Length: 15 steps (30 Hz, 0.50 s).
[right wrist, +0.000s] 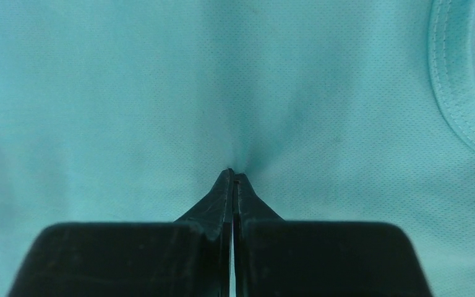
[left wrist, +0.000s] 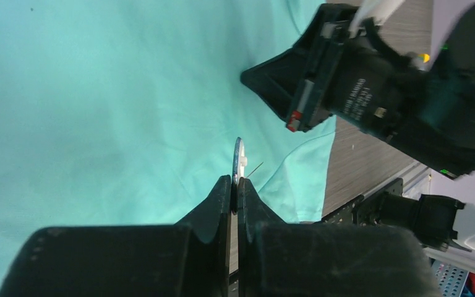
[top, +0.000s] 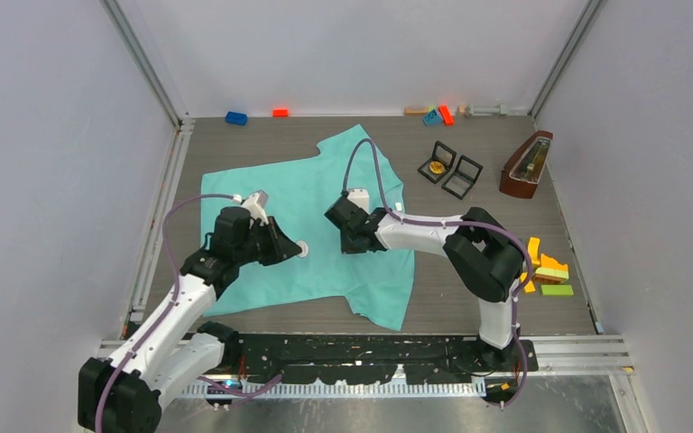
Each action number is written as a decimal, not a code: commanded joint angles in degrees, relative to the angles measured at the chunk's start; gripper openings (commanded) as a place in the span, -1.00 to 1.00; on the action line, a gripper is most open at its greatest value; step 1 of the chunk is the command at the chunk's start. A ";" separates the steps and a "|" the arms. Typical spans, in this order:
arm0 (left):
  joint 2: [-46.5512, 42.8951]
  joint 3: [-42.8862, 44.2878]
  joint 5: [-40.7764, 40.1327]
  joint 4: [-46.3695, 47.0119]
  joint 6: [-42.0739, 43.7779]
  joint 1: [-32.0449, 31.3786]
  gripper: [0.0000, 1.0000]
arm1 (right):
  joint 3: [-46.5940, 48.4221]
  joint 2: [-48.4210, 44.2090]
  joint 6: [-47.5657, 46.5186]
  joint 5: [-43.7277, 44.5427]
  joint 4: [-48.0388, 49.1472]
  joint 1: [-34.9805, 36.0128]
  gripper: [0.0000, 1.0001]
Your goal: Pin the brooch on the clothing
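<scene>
The turquoise T-shirt (top: 325,216) lies spread on the table. My left gripper (top: 296,250) is shut on the brooch (top: 303,250), a thin round disc with a white back and a fine pin; the left wrist view shows the brooch (left wrist: 239,159) edge-on, held over the shirt (left wrist: 99,105). My right gripper (top: 348,244) is shut on a pinch of the shirt fabric; in the right wrist view the cloth (right wrist: 161,93) puckers at the gripper (right wrist: 233,176), with the collar seam (right wrist: 457,105) at the right. The two grippers stand a short way apart.
Two open black boxes (top: 449,169), one with a gold piece, lie right of the shirt. A brown metronome (top: 526,164) stands farther right. Yellow, orange and green blocks (top: 546,269) lie by the right arm. Small coloured blocks line the back wall (top: 433,115).
</scene>
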 commanded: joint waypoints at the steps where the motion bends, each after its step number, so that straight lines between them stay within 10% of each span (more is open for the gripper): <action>1: 3.22 -2.23 -2.68 10.82 -3.43 -1.91 -1.00 | -2.19 -2.39 0.08 -0.16 -0.24 -0.22 -0.99; 15: 10.46 -2.45 -7.20 16.86 -3.46 -5.20 -1.00 | -1.38 -7.30 -1.89 -0.22 -1.25 0.08 -0.38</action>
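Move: The left hand holds the brooch with its pin sticking out. The spot of clothing that the right fingers have gathered lies about 6 cm ahead of the left hand, 11 cm to its right and 12 cm below. The right hand is shut on that spot, at its fingertips. From the right hand, the neckline is some 11 cm ahead and 10 cm to the right, the clothing's near edge 10 cm straight back, and the brooch 5 cm back, 10 cm left and 12 cm up. The left hand keeps its grip on the brooch and brings it down about 3.5 cm towards the spot by the right fingers, sinking quickly at first, then easing into a level drift of 2 cm forward and 2 cm right with the wrist almost steady. The right hand edges about 1 cm back and slightly right, opens to roughly a third to let go of the pinched clothing, and rises 1.5 cm off it. ##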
